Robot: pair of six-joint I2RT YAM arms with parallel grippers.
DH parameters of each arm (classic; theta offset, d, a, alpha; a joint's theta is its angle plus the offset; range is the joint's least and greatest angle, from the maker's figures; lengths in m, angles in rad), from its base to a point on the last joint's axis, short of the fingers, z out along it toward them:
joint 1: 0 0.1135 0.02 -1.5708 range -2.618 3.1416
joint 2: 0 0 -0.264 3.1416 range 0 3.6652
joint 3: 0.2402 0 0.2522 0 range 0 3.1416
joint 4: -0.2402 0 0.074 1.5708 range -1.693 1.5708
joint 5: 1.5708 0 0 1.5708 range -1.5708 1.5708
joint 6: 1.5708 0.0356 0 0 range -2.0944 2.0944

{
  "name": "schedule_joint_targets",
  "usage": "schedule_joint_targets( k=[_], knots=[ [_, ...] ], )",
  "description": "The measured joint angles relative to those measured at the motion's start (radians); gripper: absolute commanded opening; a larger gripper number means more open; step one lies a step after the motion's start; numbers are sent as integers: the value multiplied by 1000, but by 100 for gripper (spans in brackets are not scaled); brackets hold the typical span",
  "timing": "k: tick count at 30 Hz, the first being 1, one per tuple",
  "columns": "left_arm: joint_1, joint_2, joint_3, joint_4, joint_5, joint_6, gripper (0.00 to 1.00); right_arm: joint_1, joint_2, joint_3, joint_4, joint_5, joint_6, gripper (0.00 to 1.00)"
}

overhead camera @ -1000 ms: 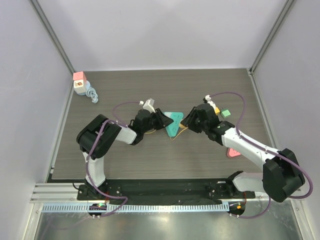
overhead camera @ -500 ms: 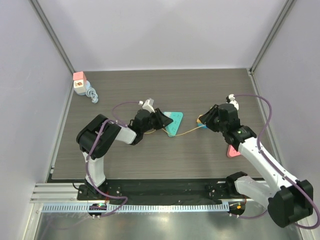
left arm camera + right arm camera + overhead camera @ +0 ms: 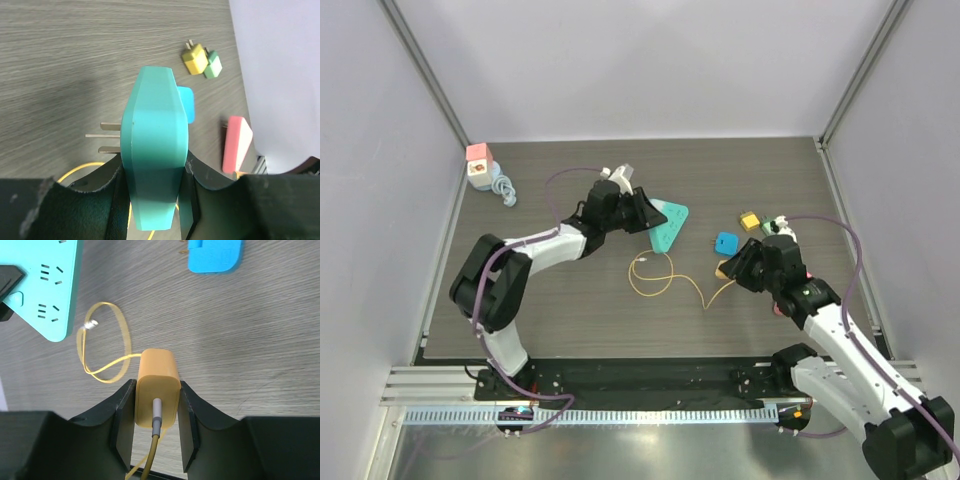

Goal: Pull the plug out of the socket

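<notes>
The socket [image 3: 668, 222] is a teal triangular block, held off the table with my left gripper [image 3: 642, 216] shut on its corner. In the left wrist view the socket [image 3: 155, 150] stands edge-on between the pads of the left gripper [image 3: 152, 200], metal prongs [image 3: 107, 136] sticking out of its left face. The plug [image 3: 157, 385] is an orange block. My right gripper [image 3: 156, 425] is shut on its sides, low over the table. In the top view the plug [image 3: 724, 268] is well apart from the socket. Its yellow cable [image 3: 650, 272] lies in a slack loop between them.
A blue plug [image 3: 725, 241], a yellow one [image 3: 750, 221] and a green one [image 3: 770, 224] lie loose right of the socket. A pink block [image 3: 780, 306] lies under my right arm. At the back left corner sits a pink-and-white charger [image 3: 480, 165] with a coiled blue cable [image 3: 504, 190].
My right gripper has drawn the orange plug away from the socket, to the right and nearer. The left gripper has lifted the socket higher. The cable went taut, then slack.
</notes>
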Motion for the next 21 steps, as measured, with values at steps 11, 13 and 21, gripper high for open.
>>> schedule_joint_targets(
  k=[11,13,21],
  knots=[
    [-21,-217,29,-254,-50,70,0,-2,-34,-13,11,26,-1,1],
    [-21,-252,21,-277,-61,78,0,-4,24,-13,45,34,0,1],
    [-11,-410,-45,-396,-91,135,0,-15,351,-12,314,-24,3,4]
  ],
)
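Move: The right hand holds the orange plug; the blue plug it heads for lies on the table about 10 cm ahead, 2 cm to its right and 11 cm below. The yellow plug is roughly 6 cm beyond the blue one and 5 cm right of it. From the left hand, which holds the teal socket, the blue plug lies some 15 cm to the right, 4 cm back and 12 cm below; the cable loop is about 11 cm straight back and 13 cm below. Right hand lowers the held orange plug forward about 5 cm towards the blue plug; left lifts socket back-left. ##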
